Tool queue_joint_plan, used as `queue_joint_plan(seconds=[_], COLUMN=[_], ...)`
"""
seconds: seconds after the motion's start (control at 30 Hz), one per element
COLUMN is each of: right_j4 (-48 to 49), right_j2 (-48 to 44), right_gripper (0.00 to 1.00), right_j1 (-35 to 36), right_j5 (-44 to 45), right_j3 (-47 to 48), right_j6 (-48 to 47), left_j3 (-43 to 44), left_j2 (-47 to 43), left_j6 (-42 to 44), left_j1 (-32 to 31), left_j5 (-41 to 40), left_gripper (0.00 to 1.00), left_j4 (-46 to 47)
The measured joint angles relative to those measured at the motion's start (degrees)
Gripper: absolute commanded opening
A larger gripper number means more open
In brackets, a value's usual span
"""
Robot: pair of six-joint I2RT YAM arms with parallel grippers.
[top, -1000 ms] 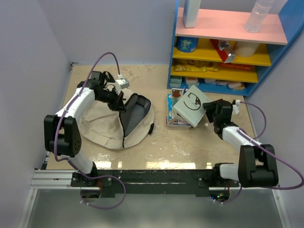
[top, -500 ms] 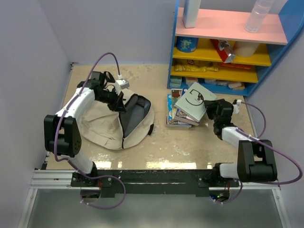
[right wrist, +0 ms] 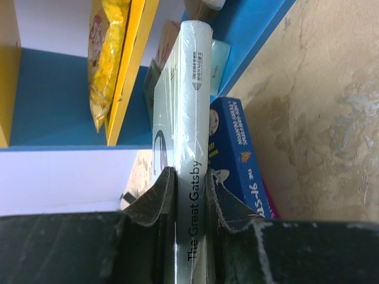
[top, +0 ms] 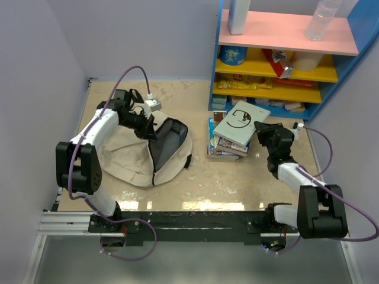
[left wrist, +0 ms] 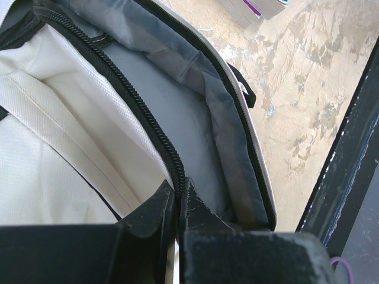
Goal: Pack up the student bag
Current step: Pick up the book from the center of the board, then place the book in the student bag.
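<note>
The student bag (top: 133, 155), beige with black zipper trim, lies on the left of the table with its mouth gaping toward the middle. My left gripper (top: 147, 128) is shut on the bag's zipper edge (left wrist: 142, 112) and holds the opening up, so the grey lining (left wrist: 177, 89) shows. On the right, a pale green book titled The Great Gatsby (top: 240, 120) rests on a small stack of books (top: 222, 147). My right gripper (top: 260, 131) is shut on its spine (right wrist: 192, 77), one finger on each cover.
A blue shelf unit (top: 284, 56) with yellow and pink boards stands right behind the book stack, holding snack packs and bottles. A blue book (right wrist: 237, 148) lies directly beneath the held one. Purple walls close in the left, right and back.
The right gripper's jaws have closed on the green book. The book has swung from a steep tilt to lie flatter, nearer the shelf. The left arm has not moved.
</note>
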Motion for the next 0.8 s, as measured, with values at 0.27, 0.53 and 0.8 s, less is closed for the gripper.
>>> queue_joint_plan(seconds=[0.27,0.53,0.8], right_j4=[-3.6,-2.8,-2.2], right_j2=[-4.1,-0.4,2.4], right_gripper=[0.0,0.0,0.0], right_j1=[-0.1,4.4,13.7], right_j5=[-7.4,-21.0,-25.2], right_j3=[0.0,1.5,5.1], right_j6=[-1.2,-0.6,1.1], left_j3=[0.0,0.0,0.6], left_j2=[0.0,0.0,0.0], left_j6=[0.0,-0.2,-0.6], left_j1=[0.0,0.0,0.0], left_j5=[0.0,0.0,-0.1], left_gripper=[0.0,0.0,0.0], left_j4=[0.0,0.1,-0.1])
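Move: The right gripper already holds the white Great Gatsby book by its spine; the book's middle is about 9 cm to the hand's left and level with it fore and aft, at about its height. The bag's grey opening is some 40 cm left of this hand, 7 cm back and 8 cm lower. The book stack lies about 13 cm left, 4 cm back and 8 cm below. For the left gripper, that opening is roughly 6 cm right, 1 cm back and 5 cm below. Swing the right gripper about 16 cm left, easing back some 5 cm, and carry the book off over the stack towards the bag's opening. Turn the wrist nearly 40 degrees counter-clockwise on the way, rise slightly overall, and keep the pinch on the spine. Hold the left gripper where it is, still pinching the zipped rim. ##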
